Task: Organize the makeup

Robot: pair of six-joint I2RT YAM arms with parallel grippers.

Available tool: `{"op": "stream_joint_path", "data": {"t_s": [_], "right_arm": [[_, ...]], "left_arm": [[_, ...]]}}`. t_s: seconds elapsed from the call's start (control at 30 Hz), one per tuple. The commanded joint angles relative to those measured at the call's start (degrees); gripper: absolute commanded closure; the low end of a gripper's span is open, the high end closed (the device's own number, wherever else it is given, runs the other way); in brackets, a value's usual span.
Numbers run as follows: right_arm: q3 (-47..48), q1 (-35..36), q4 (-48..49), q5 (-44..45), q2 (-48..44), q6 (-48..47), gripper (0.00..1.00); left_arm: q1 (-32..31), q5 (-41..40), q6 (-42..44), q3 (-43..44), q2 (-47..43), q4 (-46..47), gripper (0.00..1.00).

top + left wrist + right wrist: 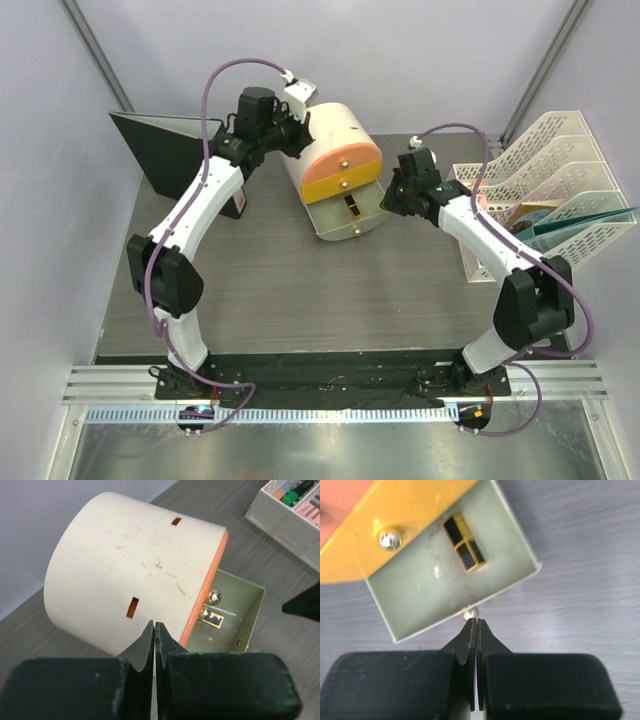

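Observation:
A cream-and-orange cylindrical box [335, 135] lies on its side at the back of the table, its lowest drawer [362, 226] pulled out. One piece of the makeup, a black-gold lipstick [465, 550], lies inside that grey-green drawer [420, 595]; it also shows as the lipstick [214, 620] in the left wrist view. My right gripper [477, 621] is shut, and its tips are in the air, clear of the drawer's small metal knob [471, 612]. My left gripper [155, 625] is shut and empty, its tips in the air above the box [125, 565].
A white file rack [560, 180] stands at the right edge, with coloured items in its near end [290, 510]. A black folder [165, 150] stands at the back left. The yellow drawer front [395, 515] above has its own knob [390, 537].

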Motion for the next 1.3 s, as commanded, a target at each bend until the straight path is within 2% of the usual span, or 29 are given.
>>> {"op": "stream_joint_path", "data": {"t_s": [0.0, 0.17, 0.33, 0.47, 0.8, 1.03, 1.27], "right_arm": [[-6.8, -0.7, 6.6, -11.6, -4.1, 6.6, 0.99], [-12.6, -0.8, 9.4, -15.2, -5.6, 10.4, 0.99], [-16.5, -1.5, 14.0, -19.6, -4.3, 15.0, 0.99], [-16.8, -1.8, 16.2, -19.9, -2.2, 16.8, 0.99], [-9.3, -1.8, 18.6, -17.9, 8.7, 16.3, 0.99], [-2.6, -1.8, 19.1, -17.8, 12.6, 16.2, 0.99], [0.2, -1.8, 19.2, -17.6, 16.0, 16.4, 0.99]], "left_arm": [[1.6, 3.8, -10.6, 2.0, 2.8, 11.8, 1.0], [3.0, 4.3, -18.2, 2.1, 6.1, 17.5, 1.0], [3.2, 4.9, -20.5, 3.8, 8.8, 19.2, 1.0], [3.1, 6.5, -21.1, 2.6, 8.8, 19.5, 1.0], [3.1, 7.5, -20.0, -1.7, 6.7, 19.0, 1.0], [2.9, 9.5, -20.5, -3.3, 6.2, 18.7, 1.0], [2.1, 10.0, -20.3, -4.0, 6.5, 18.8, 1.0]]}}
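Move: The open bottom drawer's front lies some 6 cm to the right hand's left, level with it fore-and-aft and about 8 cm lower; the gold-and-black makeup piece inside is 5 cm ahead and 6 cm left, the yellow drawer's knob 7 cm ahead and 7 cm left. From the left hand the organizer's middle is about 7 cm ahead, 8 cm right and 10 cm down, the drawer front some 7 cm back and 12 cm right. Back and down by 5–6 cm, drifting left, the shut right fingers drop behind the bottom drawer, then swing forward about 8 cm against its front beside the knob, dipping and rising a little. Forward about 5 cm, then down onto the organizer's curved top, the shut left fingers roll some 20 degrees, left side down, and stay there, seeming to steady it. ##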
